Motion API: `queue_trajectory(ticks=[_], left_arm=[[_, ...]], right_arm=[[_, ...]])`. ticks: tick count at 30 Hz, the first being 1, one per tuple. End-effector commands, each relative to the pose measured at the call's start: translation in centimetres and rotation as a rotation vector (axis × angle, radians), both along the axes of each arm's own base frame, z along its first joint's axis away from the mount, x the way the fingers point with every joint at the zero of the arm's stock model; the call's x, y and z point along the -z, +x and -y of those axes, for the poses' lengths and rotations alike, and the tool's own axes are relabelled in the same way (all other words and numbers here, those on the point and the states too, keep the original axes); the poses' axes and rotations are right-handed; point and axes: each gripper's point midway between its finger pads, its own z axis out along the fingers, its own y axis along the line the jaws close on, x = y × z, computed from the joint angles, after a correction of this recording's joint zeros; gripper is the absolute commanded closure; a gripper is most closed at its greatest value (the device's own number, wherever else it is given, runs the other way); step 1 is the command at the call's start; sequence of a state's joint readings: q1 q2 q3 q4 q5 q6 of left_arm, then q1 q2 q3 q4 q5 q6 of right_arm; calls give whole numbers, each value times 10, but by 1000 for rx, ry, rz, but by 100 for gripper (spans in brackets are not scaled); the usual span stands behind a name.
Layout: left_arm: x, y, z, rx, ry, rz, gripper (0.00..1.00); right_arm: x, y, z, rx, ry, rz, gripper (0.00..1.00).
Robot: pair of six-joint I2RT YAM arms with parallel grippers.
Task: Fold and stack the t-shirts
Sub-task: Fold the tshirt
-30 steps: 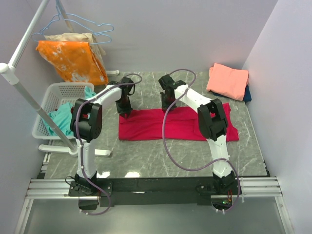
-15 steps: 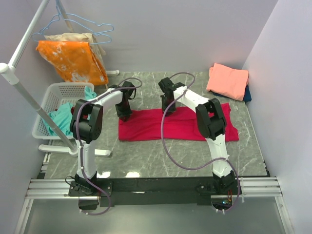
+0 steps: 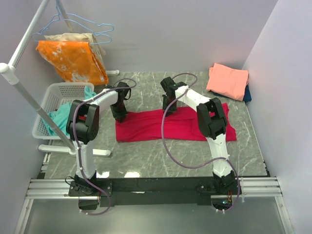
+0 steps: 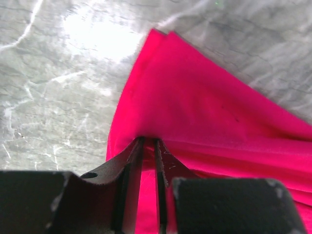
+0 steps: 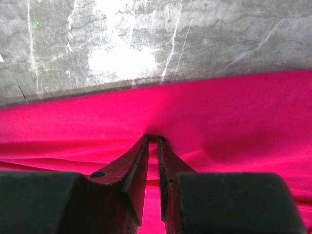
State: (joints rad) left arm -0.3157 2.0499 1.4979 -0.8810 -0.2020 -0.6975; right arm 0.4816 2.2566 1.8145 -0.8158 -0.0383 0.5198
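The crimson-red t-shirt [image 3: 195, 127] lies as a long folded strip across the middle of the table. My left gripper [image 3: 119, 116] is at its far left corner, its jaws pinched on the red cloth [image 4: 195, 102], which puckers at the fingertips [image 4: 139, 142]. My right gripper [image 3: 168, 108] stands at the strip's far edge near the middle, shut on a fold of the same shirt [image 5: 234, 122]. A folded salmon-pink t-shirt [image 3: 227, 80] rests at the back right on a dark blue t-shirt [image 3: 247, 93], of which only an edge shows.
A white basket [image 3: 48, 105] holding teal cloth [image 3: 58, 118] stands at the left. An orange white-blotched cloth [image 3: 73, 61] hangs from a rack [image 3: 19, 87] at the back left. Grey marble table [image 3: 146, 156] shows in front of the shirt.
The right gripper's jaws have narrowed onto the shirt's far edge. The left gripper has shifted left, and the red strip has slid slightly left with it.
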Motion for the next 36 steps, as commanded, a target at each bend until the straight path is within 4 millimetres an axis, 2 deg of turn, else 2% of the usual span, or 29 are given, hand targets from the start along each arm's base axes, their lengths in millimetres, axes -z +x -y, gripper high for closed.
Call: queue_trajectory(ticks=[1, 3, 5, 6, 7, 8, 9, 10, 12, 13, 15, 18, 21, 22, 23, 24, 26, 27, 29, 32, 36], left_arm=[[16, -25, -52, -41, 160, -111, 78], [11, -20, -49, -31, 142, -97, 79], [1, -8, -40, -25, 104, -59, 80], [-3, -4, -38, -14, 93, -47, 80], [-12, 6, -34, -10, 75, -7, 79], [-17, 10, -31, -4, 68, 8, 79], [-22, 14, -30, 1, 64, 25, 79], [-33, 22, -28, 4, 58, 57, 78], [-45, 29, -28, 13, 56, 90, 78], [-52, 35, -26, 21, 48, 111, 77], [-60, 38, -21, 46, 29, 129, 76], [-66, 40, -11, 92, -1, 151, 75], [-65, 35, 3, 154, -16, 167, 73], [-58, 27, 7, 176, -32, 146, 72], [-56, 25, 14, 201, -41, 149, 67], [-53, 22, 17, 220, -50, 153, 58], [-50, 18, 26, 243, -72, 160, 47], [-48, 14, 27, 254, -78, 157, 44], [-47, 14, 32, 275, -94, 171, 40], [-45, 12, 34, 295, -94, 169, 37], [-38, 8, 40, 327, -112, 148, 34]], right_arm=[[15, -11, 32, 33, -96, -60, 81], [11, -9, 30, 27, -88, -42, 82], [-6, 1, 23, 22, -44, 22, 83], [-8, -1, 23, 25, -34, 36, 82], [-30, 4, 21, 30, -6, 97, 82], [-41, 13, 17, 43, 23, 154, 81], [-47, 13, 20, 51, 28, 177, 80], [-68, 18, 23, 70, 34, 230, 77], [-84, 22, 30, 106, 22, 277, 76], [-97, 24, 35, 123, 17, 305, 72], [-110, 27, 52, 161, -56, 340, 66], [-117, 24, 78, 204, -157, 317, 56], [-107, 17, 99, 230, -224, 278, 49], [-111, 14, 104, 246, -219, 284, 46], [-111, 16, 107, 263, -190, 290, 46], [-98, 8, 117, 285, -156, 242, 46], [-100, 11, 127, 347, -73, 260, 45], [-89, 4, 149, 403, -58, 224, 45], [-77, -2, 159, 435, -10, 191, 46], [-76, -7, 182, 470, -44, 188, 46], [-68, -15, 193, 494, -63, 151, 48]])
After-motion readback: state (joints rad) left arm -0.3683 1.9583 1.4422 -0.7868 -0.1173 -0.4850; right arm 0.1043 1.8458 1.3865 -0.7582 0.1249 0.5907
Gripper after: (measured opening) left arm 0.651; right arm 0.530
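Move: Both hands have their nearly shut fingertips down on the t-shirt's far side. The right hand's goal, the t-shirt's right end, is about 31 cm to its right and 5 cm back; the far-right corner sits 30 cm right and 4 cm ahead, the peach folded shirt 30 cm right and 15 cm ahead. The left hand has the far-left corner some 3 cm ahead and 2 cm left, the basket's middle roughly 27 cm left and 3 cm ahead. The right hand lifts its fingertips off the cloth, climbing about 10 cm as the fingers part, then sweeps some 20 cm to the right over the t-shirt towards its right end, sinking again to hover open above it, the hand turned nearly 30 degrees clockwise. The left hand drifts 2 cm left, lifts about 4 cm up and forward over the far-left corner, then comes back and 5 cm to the right while sinking, fingers spreading wide and wrist turning some 15 degrees clockwise, and ends low over the left end. ##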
